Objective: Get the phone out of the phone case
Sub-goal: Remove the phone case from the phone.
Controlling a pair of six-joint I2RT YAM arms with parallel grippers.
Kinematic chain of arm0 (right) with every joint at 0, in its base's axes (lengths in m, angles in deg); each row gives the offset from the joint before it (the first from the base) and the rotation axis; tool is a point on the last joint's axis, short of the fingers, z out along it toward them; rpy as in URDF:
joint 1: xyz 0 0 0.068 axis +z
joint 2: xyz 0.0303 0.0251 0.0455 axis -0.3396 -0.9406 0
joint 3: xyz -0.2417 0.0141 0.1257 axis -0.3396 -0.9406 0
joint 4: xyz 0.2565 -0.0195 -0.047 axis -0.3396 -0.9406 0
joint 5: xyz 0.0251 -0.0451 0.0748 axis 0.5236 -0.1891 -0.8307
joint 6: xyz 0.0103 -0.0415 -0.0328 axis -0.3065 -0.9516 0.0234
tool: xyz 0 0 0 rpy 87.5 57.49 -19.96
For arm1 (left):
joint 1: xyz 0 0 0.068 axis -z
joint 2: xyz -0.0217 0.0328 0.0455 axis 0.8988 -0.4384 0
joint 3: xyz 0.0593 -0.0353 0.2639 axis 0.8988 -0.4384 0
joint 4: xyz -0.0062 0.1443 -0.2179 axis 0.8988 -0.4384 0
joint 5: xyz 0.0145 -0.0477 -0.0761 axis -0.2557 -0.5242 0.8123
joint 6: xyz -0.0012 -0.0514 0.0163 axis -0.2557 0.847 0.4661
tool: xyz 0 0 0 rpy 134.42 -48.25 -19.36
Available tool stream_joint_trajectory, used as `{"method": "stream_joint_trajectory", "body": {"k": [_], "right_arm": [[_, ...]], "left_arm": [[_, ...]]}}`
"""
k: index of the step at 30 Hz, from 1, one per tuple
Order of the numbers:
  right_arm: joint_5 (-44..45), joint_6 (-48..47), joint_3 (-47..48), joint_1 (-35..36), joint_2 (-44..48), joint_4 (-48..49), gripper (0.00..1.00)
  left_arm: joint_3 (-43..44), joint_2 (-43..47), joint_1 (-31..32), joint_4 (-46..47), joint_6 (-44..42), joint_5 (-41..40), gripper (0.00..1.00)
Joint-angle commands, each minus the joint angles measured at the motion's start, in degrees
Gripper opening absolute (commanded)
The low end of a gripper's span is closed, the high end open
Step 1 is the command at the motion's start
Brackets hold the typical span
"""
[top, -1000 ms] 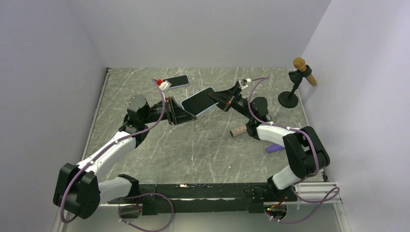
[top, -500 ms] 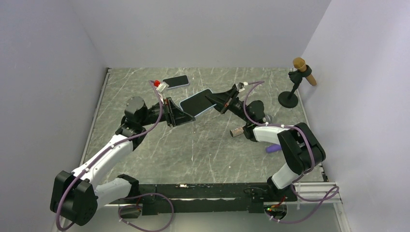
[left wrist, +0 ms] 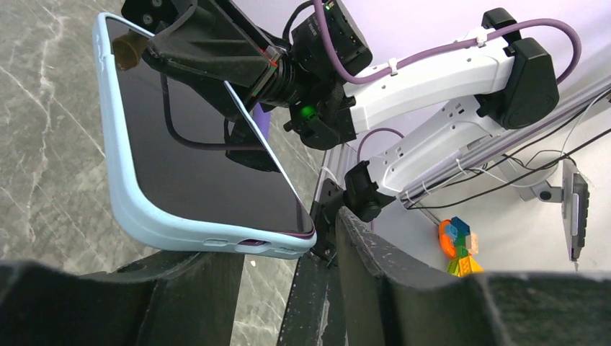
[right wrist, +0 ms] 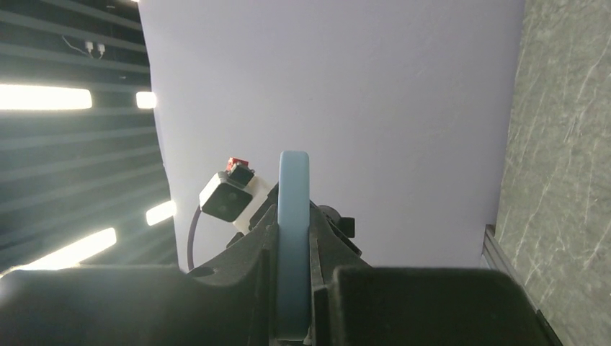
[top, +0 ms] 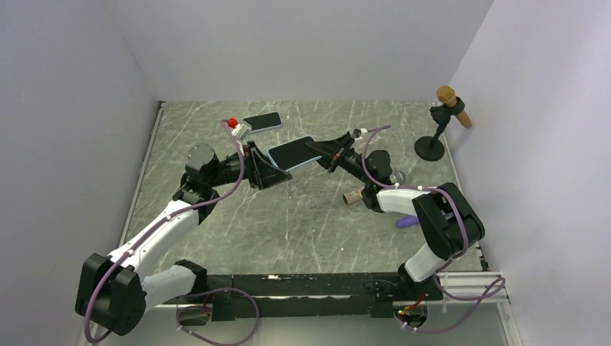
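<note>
The phone in its light blue case (top: 292, 153) hangs above the table between my two grippers, dark screen up. My right gripper (top: 322, 151) is shut on the case's right end. In the right wrist view the case (right wrist: 293, 216) stands edge-on, pinched between both fingers (right wrist: 263, 252). My left gripper (top: 271, 168) is at the case's lower left end with its jaws spread. In the left wrist view the case's button edge (left wrist: 209, 234) lies over the left finger (left wrist: 108, 288). The right finger (left wrist: 382, 274) stands apart from it.
A second dark phone (top: 261, 121) lies on the table at the back. A brown cylinder (top: 354, 196) and a purple object (top: 408, 221) lie near the right arm. A microphone on a black stand (top: 439, 130) stands at the back right.
The right gripper and its end of the cased phone have shifted slightly down. The right gripper still holds the case.
</note>
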Motion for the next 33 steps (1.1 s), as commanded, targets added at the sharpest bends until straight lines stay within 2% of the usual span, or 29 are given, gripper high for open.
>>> {"method": "stream_joint_trajectory", "body": {"k": [1, 11, 16, 19, 21, 25, 29, 33], "right_arm": [[-0.96, -2.09, -0.73, 0.22, -0.02, -0.58, 0.0], [-2.1, -3.23, -0.46, 0.15, 2.97, -4.63, 0.0], [-2.76, 1.32, -0.59, 0.19, 1.04, 0.71, 0.0], [-3.04, 3.32, -0.43, 0.15, 0.17, 3.27, 0.0], [-3.53, 4.57, -0.36, 0.21, -0.27, 5.36, 0.0], [-2.61, 8.53, -1.4, -0.02, -2.23, 14.64, 0.0], [-1.38, 10.57, -2.47, -0.55, -2.88, 19.45, 0.0], [-1.51, 10.68, -1.61, -1.34, -2.7, 19.96, 0.0]], "left_arm": [[1.68, 1.11, -0.53, 8.89, -2.92, -0.7, 0.51], [-0.58, -0.89, -2.71, 17.99, 2.32, 0.78, 0.09], [-1.54, -1.64, -2.73, 22.14, 3.5, 1.58, 0.02], [-2.04, -1.15, -2.74, 21.01, 2.11, 0.46, 0.0], [-1.59, -1.13, -2.79, 16.59, 0.28, -1.2, 0.0], [1.77, -3.28, -3.47, 1.38, -4.43, -7.01, 0.0], [1.25, -4.51, -6.32, 0.95, -3.01, -8.5, 0.0], [3.05, -4.29, -5.95, -4.07, -6.21, -9.26, 0.0]]}}
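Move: The case being peeled is already off the table, held with its phone by the right hand: the middle of the phone case is about 5 cm ahead of the left hand and 3 cm to its right, roughly level, with its near left corner at the open fingertips. From the right hand that middle lies some 4 cm left and 2 cm back, near its height. The spare phone lies about 27 cm ahead of the left hand, 10 cm left and 29 cm below. The left hand first stays almost in place and closes its half-open fingers on the near left corner of the phone case, pinching its rim beside the port, then pulls that corner down and forward by about 3 cm each with a slight drift left, the wrist turning under 10 degrees. The right hand keeps its grip on the phone and case towards their other end, holding against the pull as it eases about 1 cm forward and to the right and, after rising a little, sinks to finish some 1.5 cm lower. ##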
